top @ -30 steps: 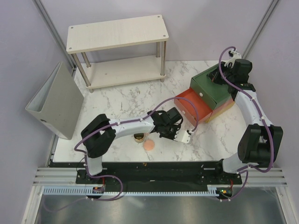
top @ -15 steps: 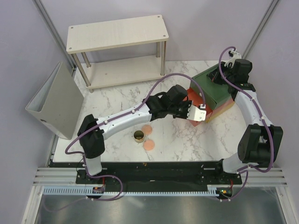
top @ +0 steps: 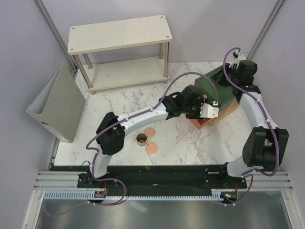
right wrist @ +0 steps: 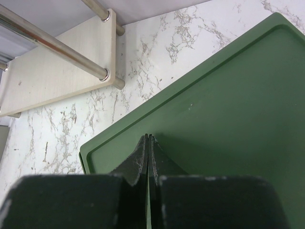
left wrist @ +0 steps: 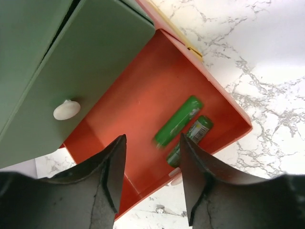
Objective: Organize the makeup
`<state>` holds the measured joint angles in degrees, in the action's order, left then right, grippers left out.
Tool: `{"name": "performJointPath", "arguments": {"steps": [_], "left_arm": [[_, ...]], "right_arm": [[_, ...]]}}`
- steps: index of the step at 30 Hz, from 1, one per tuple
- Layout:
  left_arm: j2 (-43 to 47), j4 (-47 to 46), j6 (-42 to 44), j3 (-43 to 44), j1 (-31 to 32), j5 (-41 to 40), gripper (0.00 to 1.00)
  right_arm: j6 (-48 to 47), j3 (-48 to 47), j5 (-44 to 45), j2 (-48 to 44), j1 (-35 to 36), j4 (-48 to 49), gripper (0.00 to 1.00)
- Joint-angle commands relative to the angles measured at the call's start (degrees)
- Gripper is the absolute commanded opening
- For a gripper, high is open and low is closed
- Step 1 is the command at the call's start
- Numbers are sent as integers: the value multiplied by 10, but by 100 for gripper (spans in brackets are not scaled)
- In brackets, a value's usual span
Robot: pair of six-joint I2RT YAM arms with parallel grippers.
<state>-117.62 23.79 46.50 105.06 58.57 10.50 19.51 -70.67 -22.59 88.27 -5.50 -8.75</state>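
My left gripper (top: 210, 111) hangs over the open red drawer (left wrist: 143, 95) of the drawer box (top: 217, 88). In the left wrist view, the left gripper (left wrist: 152, 138) is open with nothing between its fingers. Below it, two short green tubes lie in the drawer: one (left wrist: 178, 120) is blurred, the other (left wrist: 190, 140) sits against the drawer's front wall. On the marble lie two peach-pink discs (top: 150, 131) (top: 153, 149) and a dark gold-rimmed jar (top: 141, 139). My right gripper (top: 228, 71) is shut just above the box's green top (right wrist: 228, 109), seen as the right gripper (right wrist: 148, 137) in its wrist view.
A green drawer front with a white knob (left wrist: 66, 109) sits above the red drawer. A wooden two-level shelf (top: 119, 33) stands at the back. A grey binder (top: 57, 102) leans at the left edge of the table.
My left arm swung from beside the discs up and right to the red drawer. Its jaws opened, and a green tube now lies loose in the drawer. The right arm stayed still.
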Motion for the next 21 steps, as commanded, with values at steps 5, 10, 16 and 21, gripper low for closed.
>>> {"name": "performJointPath", "arguments": {"steps": [5,10,16,21], "left_arm": [[20,-64,-9,34,-1,-52,59],[54,-72,-33,24,-10,-88,61],[114,-77,-127,-54,-35,-103,82],[143,-77,-190,-128,-48,-136,83]], "right_arm": [[-28,57,13,62,7,-217,0],[-28,57,14,63,7,-217,0],[-29,58,16,63,6,-216,0],[-29,59,15,66,7,-215,0]]}}
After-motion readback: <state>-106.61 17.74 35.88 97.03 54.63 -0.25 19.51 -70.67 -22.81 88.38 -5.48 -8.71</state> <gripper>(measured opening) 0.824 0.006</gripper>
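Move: The coral drawer's front panel lies about 4 cm to the left hand's left, 3 cm back and 6 cm below. Two green tubes lie almost beneath that hand, about 2 cm back, 1 cm right and 7 cm down; the green drawer's knob is some 7 cm ahead, 2 cm right and 2 cm below. From the right hand, the coral drawer's front is roughly 18 cm back, 15 cm left and 10 cm below. Left hand, empty, backs out some 6 cm left and up, slightly forward, spreading its fingers and turning counter-clockwise. ##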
